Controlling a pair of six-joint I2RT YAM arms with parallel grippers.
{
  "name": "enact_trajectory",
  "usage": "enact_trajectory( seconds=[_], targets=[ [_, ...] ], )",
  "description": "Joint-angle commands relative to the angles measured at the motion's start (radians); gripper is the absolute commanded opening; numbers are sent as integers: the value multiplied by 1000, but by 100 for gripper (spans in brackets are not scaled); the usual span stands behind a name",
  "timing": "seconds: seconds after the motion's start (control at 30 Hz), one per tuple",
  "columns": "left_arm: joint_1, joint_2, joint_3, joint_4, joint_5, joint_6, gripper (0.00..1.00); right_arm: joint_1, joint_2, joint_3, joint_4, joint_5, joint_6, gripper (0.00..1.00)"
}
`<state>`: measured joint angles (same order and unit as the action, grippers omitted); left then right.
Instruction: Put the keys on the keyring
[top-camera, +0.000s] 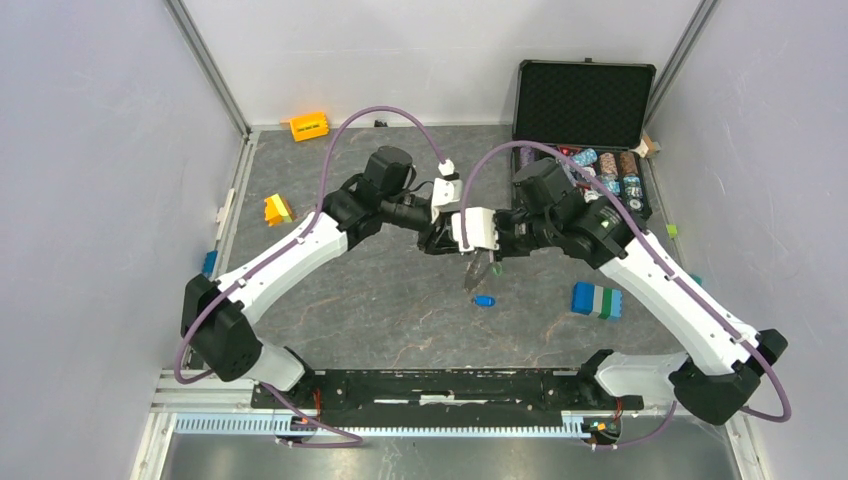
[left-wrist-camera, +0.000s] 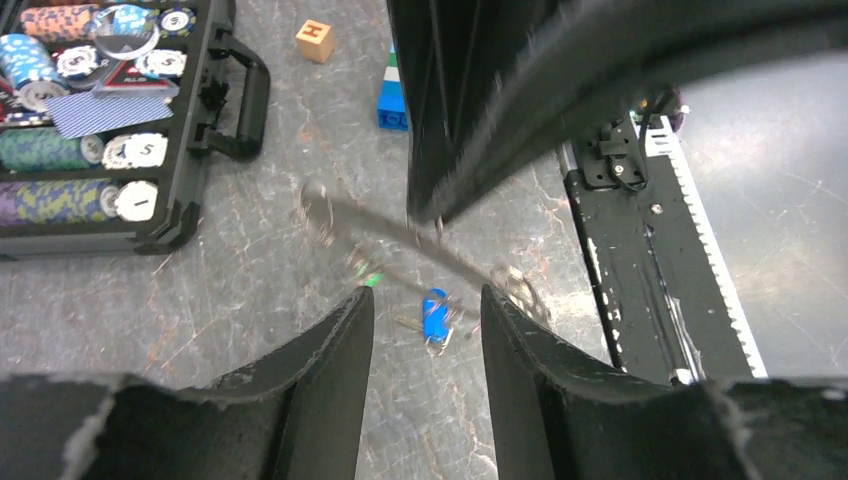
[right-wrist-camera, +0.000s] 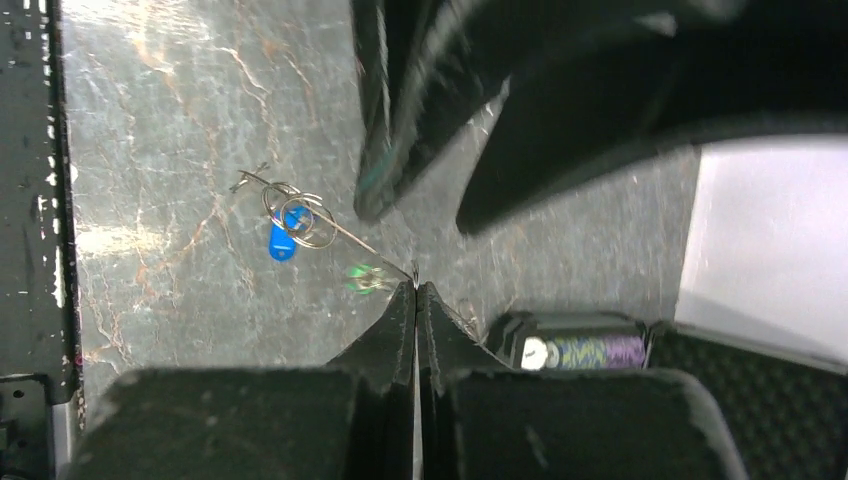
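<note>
My right gripper (right-wrist-camera: 415, 287) is shut on the keyring (right-wrist-camera: 330, 225), a thin metal ring seen edge-on, held above the table mid-scene (top-camera: 476, 270). The green key (right-wrist-camera: 362, 278) shows as a blur right by the ring; I cannot tell whether it hangs on it. Below the ring, the blue key (top-camera: 484, 301) lies on the table. My left gripper (left-wrist-camera: 425, 300) faces the right one (top-camera: 440, 243), open with nothing between its fingers; through the gap I see the blue key (left-wrist-camera: 434, 315), the green blur (left-wrist-camera: 370, 275) and the ring (left-wrist-camera: 420, 240).
An open black case of poker chips (top-camera: 585, 150) stands at the back right. A blue-and-green block (top-camera: 597, 299) lies right of the keys. Yellow blocks (top-camera: 277, 209) and an orange one (top-camera: 309, 126) are on the left. The black base rail (top-camera: 440, 385) runs along the near edge.
</note>
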<state>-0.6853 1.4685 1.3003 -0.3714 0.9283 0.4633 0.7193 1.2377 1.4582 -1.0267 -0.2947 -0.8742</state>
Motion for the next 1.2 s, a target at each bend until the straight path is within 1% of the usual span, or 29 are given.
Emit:
enact_trajectory(
  seconds=[0.0,0.1,0.2,0.33,0.47,0.63,0.77,0.9,1.03,1.1,1.17],
  targets=[
    [-29,6,42,61,4,-88,51,29,-6,-27,88,-81,-55,0],
    [-34,-3,33,96,-1,-138,50,31,9,-12,63,-98,-59,0],
    [-40,-11,30,101,-9,-152,46,34,32,13,42,-91,-40,0],
    [-46,-31,-1,96,-11,-108,40,34,24,-4,74,-81,-9,0],
    [-48,-40,-14,62,-54,-32,30,34,10,-12,97,-88,23,0],
    [-48,-56,-28,29,-87,42,30,34,-9,-39,124,-75,54,0],
    [-48,-57,-32,35,-94,48,27,34,-20,-54,139,-70,71,0],
    [-48,-69,-34,19,-123,85,29,32,-26,-61,152,-54,89,0],
    [-48,-72,-46,25,-112,84,28,32,-23,-64,164,-55,102,0],
    [-49,-71,-51,42,-106,67,26,30,-19,-65,167,-58,106,0],
    [-50,-67,-50,45,-95,64,20,31,-17,-64,170,-58,111,0]
  ],
)
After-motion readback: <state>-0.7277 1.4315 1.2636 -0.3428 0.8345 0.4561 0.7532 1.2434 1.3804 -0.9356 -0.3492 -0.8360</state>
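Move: The small wire loop I aim for sits at my shut right fingertips, about 3 cm to the right of my left hand, 2 cm higher and level fore-and-aft. My right hand is bringing it to my left fingertips, 3 cm to its left and 2 cm below. From my right hand, the hanging keyring's middle is roughly 3 cm back and 6 cm below. The blue key lies on the table about 6 cm back, 1 cm left and 26 cm below. I bring my right hand about 2 cm left and 1.5 cm down, easing slightly back, still pinching the wire loop, until its tips meet my left fingertips. My left hand dips about 1 cm back and to the right, then eases most of the way back, while its fingers close from half open to about a quarter around the loop. ##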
